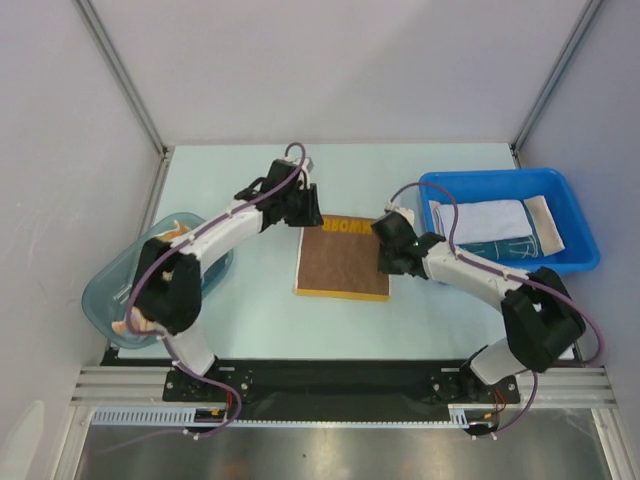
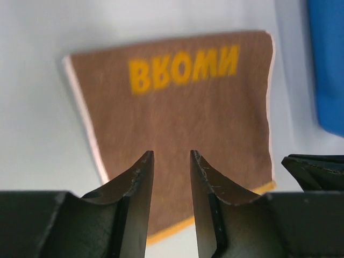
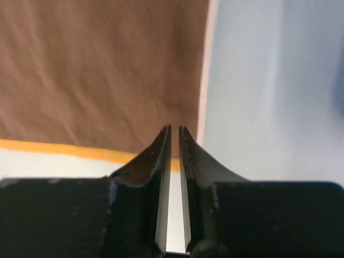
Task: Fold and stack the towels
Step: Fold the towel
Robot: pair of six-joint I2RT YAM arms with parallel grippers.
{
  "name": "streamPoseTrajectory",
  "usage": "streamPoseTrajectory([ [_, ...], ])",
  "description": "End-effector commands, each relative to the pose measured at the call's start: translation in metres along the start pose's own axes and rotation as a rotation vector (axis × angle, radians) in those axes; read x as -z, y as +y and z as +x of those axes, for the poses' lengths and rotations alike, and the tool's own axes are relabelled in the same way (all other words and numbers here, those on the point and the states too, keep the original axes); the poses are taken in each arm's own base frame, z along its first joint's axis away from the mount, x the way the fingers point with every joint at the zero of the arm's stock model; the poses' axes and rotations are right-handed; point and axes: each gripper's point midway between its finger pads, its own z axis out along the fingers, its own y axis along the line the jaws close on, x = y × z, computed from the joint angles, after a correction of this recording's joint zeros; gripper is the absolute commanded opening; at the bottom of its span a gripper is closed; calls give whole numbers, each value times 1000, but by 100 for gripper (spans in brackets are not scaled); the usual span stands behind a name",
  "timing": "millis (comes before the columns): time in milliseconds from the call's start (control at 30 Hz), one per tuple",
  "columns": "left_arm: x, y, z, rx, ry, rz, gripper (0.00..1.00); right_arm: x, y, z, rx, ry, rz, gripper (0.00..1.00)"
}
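A brown towel [image 1: 342,258] with yellow lettering lies flat in the middle of the table, a yellow strip along its near edge. My left gripper [image 1: 308,214] hovers over its far left corner. In the left wrist view that gripper [image 2: 172,156] is open above the brown towel [image 2: 183,118], with nothing between its fingers. My right gripper [image 1: 384,252] is at the towel's right edge. Its jaws [image 3: 174,129] stand a narrow gap apart over the brown towel [image 3: 102,70], holding nothing. A white towel [image 1: 482,220], a teal one [image 1: 505,248] and a pale one [image 1: 548,226] lie in the blue bin.
The blue plastic bin [image 1: 575,262] stands at the right, close behind my right arm. A translucent teal tub [image 1: 100,300] sits at the left under my left arm, with orange cloth [image 1: 178,232] inside. Grey walls close off the table's far and side edges.
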Motion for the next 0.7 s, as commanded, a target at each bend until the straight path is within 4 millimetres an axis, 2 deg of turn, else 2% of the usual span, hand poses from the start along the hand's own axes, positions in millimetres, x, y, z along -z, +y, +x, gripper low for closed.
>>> streamPoseTrajectory([
  [0, -42, 5, -5, -80, 79, 33, 38, -24, 24, -54, 155, -64, -137, 14],
  [33, -61, 5, -9, -78, 102, 44, 36, -25, 30, -79, 158, -92, -164, 14],
  [67, -69, 4, -10, -73, 118, 65, 36, -44, 29, -75, 183, -48, -167, 13],
  [100, -73, 7, -20, -64, 115, 61, 36, -50, 33, -82, 219, -51, -185, 12],
  [133, -80, 9, -18, -60, 128, 61, 36, -53, 38, -94, 229, -69, -195, 11],
  [167, -89, 16, -14, -52, 145, 48, 36, -68, 34, -94, 241, -53, -180, 11],
  [267, -97, 30, -17, -34, 127, 5, 36, -82, 33, -117, 267, -100, -168, 12],
  [300, -99, 39, -18, -26, 121, -33, 37, -94, 29, -116, 285, -92, -146, 13],
  [367, -100, 51, -16, -5, 125, -86, 37, -101, 28, -126, 298, -98, -142, 15],
  [400, -101, 61, -11, 6, 135, -121, 37, -111, 26, -121, 314, -76, -134, 15],
  [500, -100, 78, 1, 46, 150, -177, 38, -124, 25, -119, 353, -58, -135, 17],
  [667, -93, 96, 18, 97, 174, -241, 39, -129, 29, -114, 401, -37, -180, 20],
])
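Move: My left hand hovers over the brown towel's far left part. The towel's far left corner lies about 11 cm ahead, 3 cm left and 12 cm below; the yellow lettering is some 7 cm ahead and 8 cm to the right. From my right hand the towel's far right corner is about 20 cm ahead, 2 cm right and 5 cm down. The near right corner lies 4 cm back and 2 cm right, the lettering 17 cm ahead and 9 cm left. I sweep my right hand forward about 16 cm over the towel to just short of its far right corner, sinking over the later part and turning some 20 degrees counter-clockwise, fingers slightly parted. My left hand reaches forward a little, then drops roughly 11 cm just inside the far left corner, fingers partly open, tips coming down onto the cloth. ##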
